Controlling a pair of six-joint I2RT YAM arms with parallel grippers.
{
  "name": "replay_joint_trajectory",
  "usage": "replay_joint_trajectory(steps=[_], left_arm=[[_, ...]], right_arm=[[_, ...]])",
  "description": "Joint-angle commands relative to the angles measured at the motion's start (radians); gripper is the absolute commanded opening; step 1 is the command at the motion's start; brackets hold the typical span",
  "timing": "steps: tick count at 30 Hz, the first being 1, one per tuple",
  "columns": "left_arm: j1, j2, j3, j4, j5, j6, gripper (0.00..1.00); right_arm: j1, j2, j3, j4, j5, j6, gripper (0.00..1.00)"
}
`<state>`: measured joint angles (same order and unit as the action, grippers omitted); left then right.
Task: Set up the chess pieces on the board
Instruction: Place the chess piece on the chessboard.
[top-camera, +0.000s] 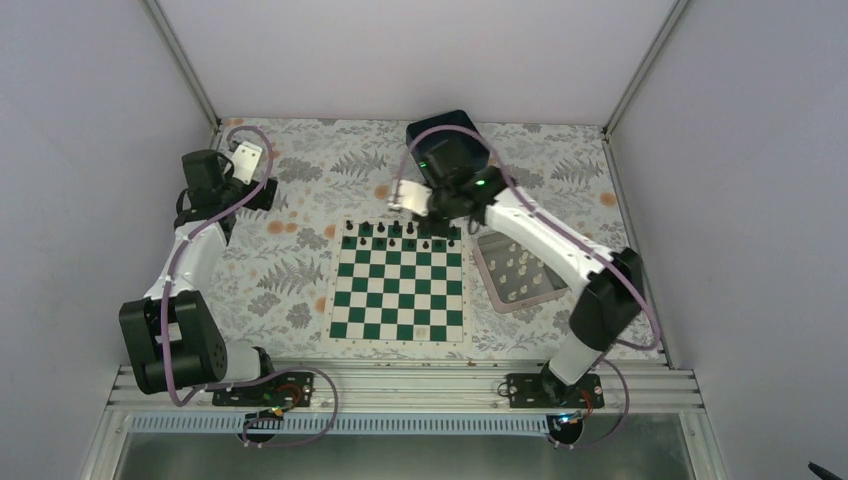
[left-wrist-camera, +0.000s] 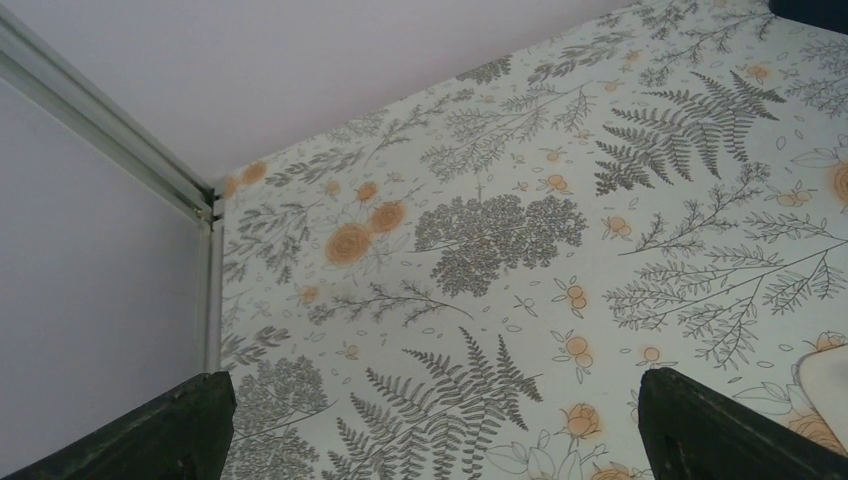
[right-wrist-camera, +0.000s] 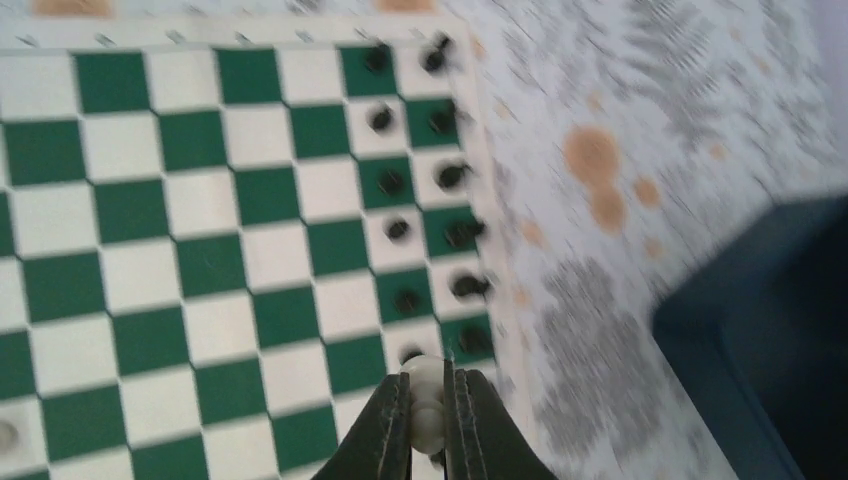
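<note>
My right gripper is shut on a small cream chess piece, held upright between the fingers. It hangs over the far right corner of the green and white board, beside two rows of black pieces. From above, the right gripper sits over the board's far edge. More white chess pieces lie in the tray. My left gripper is open over bare tablecloth, and it stands at the far left, away from the board.
A silver tray lies right of the board. A dark blue bin stands behind the board, close to the right wrist. The enclosure's walls and a metal corner post stand near the left gripper.
</note>
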<state>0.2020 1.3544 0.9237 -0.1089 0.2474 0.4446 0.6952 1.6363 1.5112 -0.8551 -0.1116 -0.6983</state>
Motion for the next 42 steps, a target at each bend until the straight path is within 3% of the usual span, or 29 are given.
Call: replay_joint_trajectory(steps=[1,10,16,42], left_arm=[[0.028,-0.047,0.019,-0.027,0.026,0.033,1.00],[0.088,-0.095,-0.008,-0.033,0.066,0.045,1.00],[0.110,-0.112,-0.040,-0.026,0.090,0.049,1.00],[0.183,-0.138,-0.093,-0.037,0.193,0.067,1.00]], right_arm=[[0.134,0.152,0.091,-0.049,-0.018,0.047,0.05],[0.336,0.420,0.279,-0.022,-0.084,0.054,0.05],[0.409,0.537,0.350,-0.025,-0.122,0.054,0.05],[0.479,0.670,0.342,-0.048,-0.165,0.059,0.06]])
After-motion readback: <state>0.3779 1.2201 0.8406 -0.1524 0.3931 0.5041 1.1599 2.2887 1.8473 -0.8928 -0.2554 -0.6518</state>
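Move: The white chess piece, already pinched in the right fingers, is bound for the white second-row square on the board's left edge (h7): roughly 15 cm back, 19 cm left and 19 cm below. A black pawn stands about 3 cm ahead and 1 cm left of the hand, well below; the leftmost black pawn lies 18 cm ahead of that square, and the near-row white piece about 19 cm back, 1 cm left. From the left hand the square is some 26 cm back, 16 cm right. The white piece, kept pinched, is swept by the right arm left, back and down across the board, some 19 cm to the left, towards the h7 square; the sideways travel then ends and the hand sinks the last few centimetres, easing a little farther back. The wrist turns about 25 degrees counter-clockwise and tilts as it goes. The left hand, empty and open, drifts about 5 cm back and left. ##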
